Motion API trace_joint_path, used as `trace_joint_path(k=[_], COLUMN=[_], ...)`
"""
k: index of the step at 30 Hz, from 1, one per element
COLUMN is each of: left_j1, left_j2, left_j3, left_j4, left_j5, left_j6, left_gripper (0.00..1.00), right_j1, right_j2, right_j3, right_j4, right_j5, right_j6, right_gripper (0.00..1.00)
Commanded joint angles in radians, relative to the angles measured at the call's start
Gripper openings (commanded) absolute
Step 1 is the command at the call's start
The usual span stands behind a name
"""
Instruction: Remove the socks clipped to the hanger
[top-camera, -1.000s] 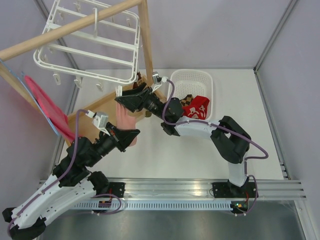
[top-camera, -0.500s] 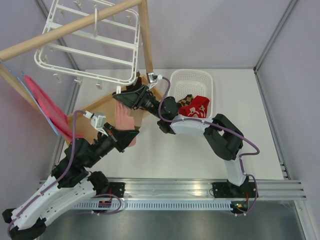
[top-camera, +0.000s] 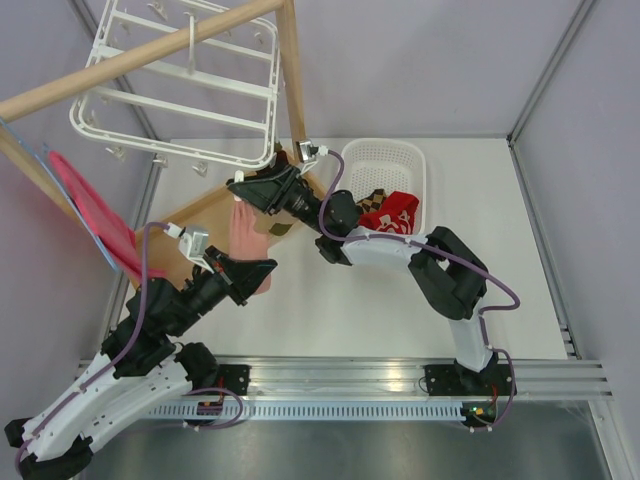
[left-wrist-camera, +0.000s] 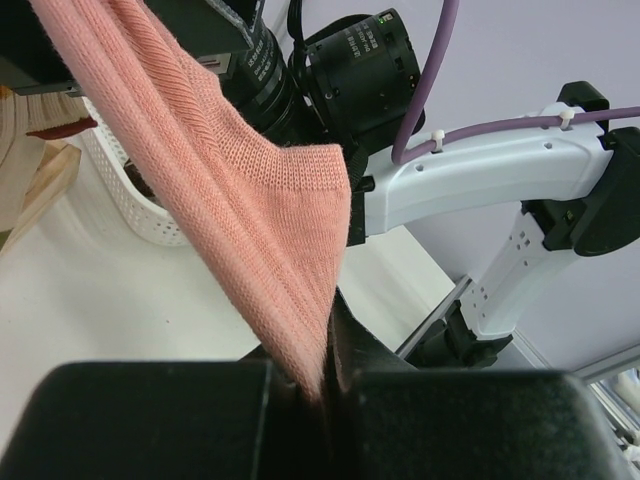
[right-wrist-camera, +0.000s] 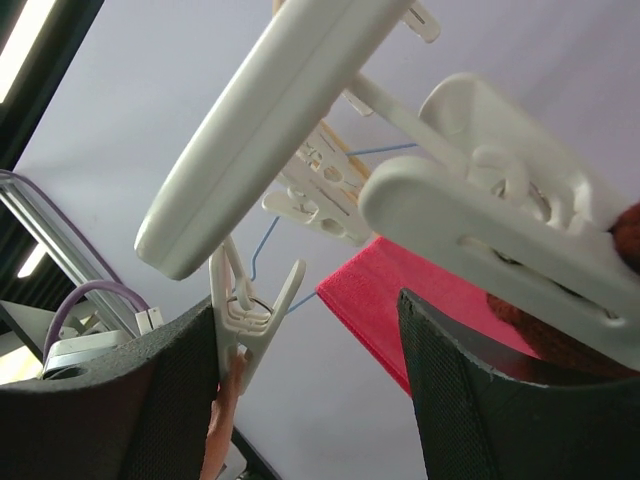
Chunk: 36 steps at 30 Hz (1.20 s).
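Note:
The white hanger (top-camera: 180, 95) hangs from the wooden rack at the upper left. One pale pink sock (top-camera: 246, 238) dangles from a small clip (right-wrist-camera: 243, 312) at the hanger's near edge. My left gripper (top-camera: 262, 272) is shut on the sock's lower end; in the left wrist view the pink sock (left-wrist-camera: 250, 200) runs down into the closed jaws of that gripper (left-wrist-camera: 325, 385). My right gripper (top-camera: 238, 190) is open at the clip, and in its wrist view the clip stands between the jaws of the right gripper (right-wrist-camera: 310, 370), close to the left finger (right-wrist-camera: 150, 400). Other socks (top-camera: 392, 214) lie in the basket.
A white mesh basket (top-camera: 385, 158) sits right of the rack, holding a checkered and a red sock. The wooden rack's post (top-camera: 292, 80) and base (top-camera: 195, 215) stand beside both grippers. A red cloth (top-camera: 90, 215) hangs at the left. The two arms are close together.
My right gripper has turned a little but barely shifted. The left gripper has kept its hold on the pink sock and hardly moved.

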Motion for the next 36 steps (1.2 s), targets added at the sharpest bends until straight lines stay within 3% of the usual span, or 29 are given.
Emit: trace_joint_path(k=[1,23,27,31,34,36], left_j1=[-0.006,-0.006,-0.006,-0.006,-0.006,-0.006], left_j2=[-0.008,-0.005,-0.008,-0.007,-0.007,-0.008], left_j3=[0.01,-0.007,-0.01,-0.01,-0.01,-0.011], left_j4=[-0.012,-0.012,-0.012,-0.01,-0.012,-0.012], left_j5=[0.02,0.011,0.012,0.014,0.015,0.015], left_j6=[-0.041,-0.04,-0.041,-0.043,-0.043,-0.043], left_gripper=[0.02,0.02,0.02,0.02,0.02,0.02], right_j1=[-0.014,-0.011,-0.011,-0.011,-0.011,-0.012], right_j2=[-0.037,-0.104,-0.106,-0.109,-0.107,-0.106], right_j3=[0.037,0.048,0.054,0.051,0.049,0.046], right_j4=[0.446,0.357,0.349,0.345,0.345,0.343], right_j5=[0.013,-0.014,-0.017,-0.022,-0.024,-0.027], right_j6=[0.002,-0.075,-0.076,-0.084,-0.084,-0.084], right_gripper=[0.72,0.61,0.47,0.14,0.02,0.01])
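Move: The clip holding the pink sock is about 2 cm back, 1 cm left and 3 cm above the right hand. The hanger bar is about 3 cm above that clip; the brown sock's clip is some 6 cm ahead and 6 cm right of the right hand, 2 cm up. From the left hand, pinching the sock, the pink sock's clip is about 12 cm ahead, 6 cm left and 9 cm up. Right hand rises about 4 cm, drifting right, and squeezes the clip; left hand keeps pinching the pink sock. ##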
